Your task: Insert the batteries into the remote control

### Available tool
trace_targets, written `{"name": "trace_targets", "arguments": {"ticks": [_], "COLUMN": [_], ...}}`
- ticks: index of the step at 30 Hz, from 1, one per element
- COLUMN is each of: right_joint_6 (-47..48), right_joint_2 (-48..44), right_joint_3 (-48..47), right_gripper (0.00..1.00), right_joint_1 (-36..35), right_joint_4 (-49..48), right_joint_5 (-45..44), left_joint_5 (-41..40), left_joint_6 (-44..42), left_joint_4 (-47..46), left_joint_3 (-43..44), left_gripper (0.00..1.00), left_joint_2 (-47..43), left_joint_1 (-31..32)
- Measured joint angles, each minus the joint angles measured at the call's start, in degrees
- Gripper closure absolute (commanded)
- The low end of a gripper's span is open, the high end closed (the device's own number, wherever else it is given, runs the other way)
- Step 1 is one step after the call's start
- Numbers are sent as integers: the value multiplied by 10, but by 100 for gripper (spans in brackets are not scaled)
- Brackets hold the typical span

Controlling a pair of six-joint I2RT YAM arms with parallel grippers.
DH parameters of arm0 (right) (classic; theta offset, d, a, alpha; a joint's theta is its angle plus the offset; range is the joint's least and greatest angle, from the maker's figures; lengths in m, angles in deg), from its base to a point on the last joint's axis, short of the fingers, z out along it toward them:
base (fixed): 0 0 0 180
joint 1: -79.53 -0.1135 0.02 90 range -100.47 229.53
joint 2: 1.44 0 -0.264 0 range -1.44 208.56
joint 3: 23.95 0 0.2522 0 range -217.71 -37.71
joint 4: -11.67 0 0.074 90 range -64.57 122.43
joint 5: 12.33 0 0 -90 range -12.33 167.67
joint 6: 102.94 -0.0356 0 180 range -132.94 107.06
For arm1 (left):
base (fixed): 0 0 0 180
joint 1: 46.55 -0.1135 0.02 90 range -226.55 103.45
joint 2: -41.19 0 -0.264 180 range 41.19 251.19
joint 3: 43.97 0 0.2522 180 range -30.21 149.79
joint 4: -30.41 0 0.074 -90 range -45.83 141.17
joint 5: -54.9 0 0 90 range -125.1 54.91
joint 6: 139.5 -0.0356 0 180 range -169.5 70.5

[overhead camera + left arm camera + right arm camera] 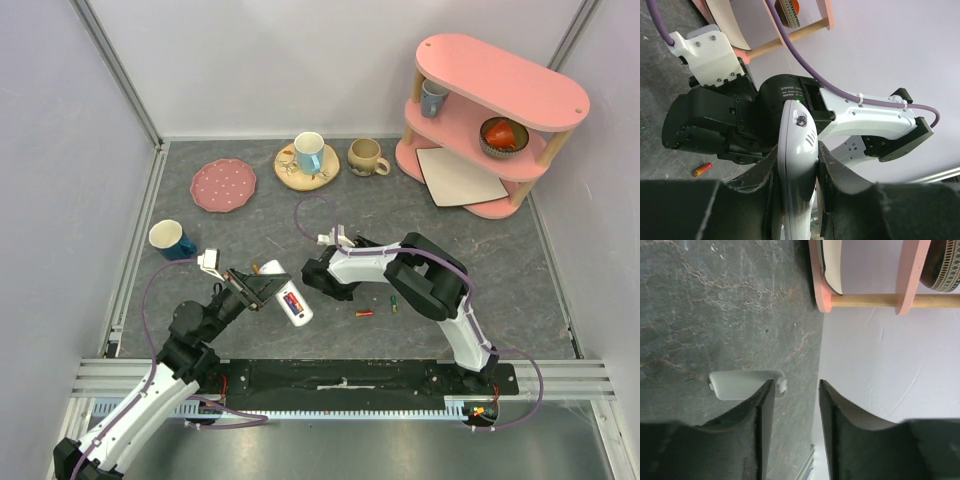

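Note:
My left gripper [262, 287] [797, 147] is shut on the white remote control [298, 310] [799, 145], clamping it edge-on between both fingers above the table. A red and blue battery [292, 298] shows in its open side. My right gripper [311, 277] [796, 382] stands open to the right of the remote, with nothing between its jaws. A small white cover piece [740, 384] lies on the table against its left finger. On the table between the arms lie a red-orange battery [365, 313] [701, 170] and a green battery [394, 304].
A blue cup [172, 240] stands left of the left gripper. At the back are a pink plate [223, 185], a mug on a wooden disc [309, 152] and a beige mug [366, 156]. A pink shelf [500, 110] with a beige board [458, 176] fills the back right.

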Motion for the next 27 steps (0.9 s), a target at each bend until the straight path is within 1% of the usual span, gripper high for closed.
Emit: {"name": "trace_targets", "arguments": {"ticks": [3, 12, 16, 19, 23, 25, 27], "right_joint_6": [19, 52, 63, 74, 83, 82, 75], "right_joint_2": [-8, -11, -41, -96, -210, -275, -322], "right_joint_3": [0, 15, 20, 38, 88, 140, 190], "right_gripper": [36, 34, 33, 34, 35, 36, 37], "right_joint_1": [0, 0, 10, 38, 109, 151, 182], "right_joint_4": [-26, -88, -120, -159, -237, -306, -356], "right_joint_5": [17, 80, 130, 188, 294, 374, 439], "left_joint_5": [0, 0, 0, 0, 0, 0, 0], "left_joint_6": [0, 0, 0, 0, 0, 0, 0], "left_joint_4": [0, 1, 1, 1, 1, 1, 1], "left_joint_3": [0, 0, 0, 0, 0, 0, 0], "left_gripper": [98, 98, 98, 98, 98, 98, 98], "left_joint_2": [-3, -5, -5, -5, -5, -5, -5], "left_joint_1": [0, 0, 0, 0, 0, 0, 0]}}
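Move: Just beneath the right fingertips lies the battery cover, about 3 cm ahead, 1 cm to the left and 4 cm below. The green battery is some 7 cm back from the hand and 1 cm right, and the red one about 9 cm back and 7 cm left, both on the table at the cover's height. From the left hand, which still holds the remote, the cover is roughly 16 cm ahead, 24 cm right and 20 cm below. Opening its fingers wider from less than half open, the right hand sinks about 3 cm beside the battery cover, drifting slightly left, then comes up again by 2 cm with a short shift forward and right. Meanwhile the wrist rolls some 60 degrees, left side rising, so that fingers that pointed forward and right end up pointing steeply down and forward over the cover. ##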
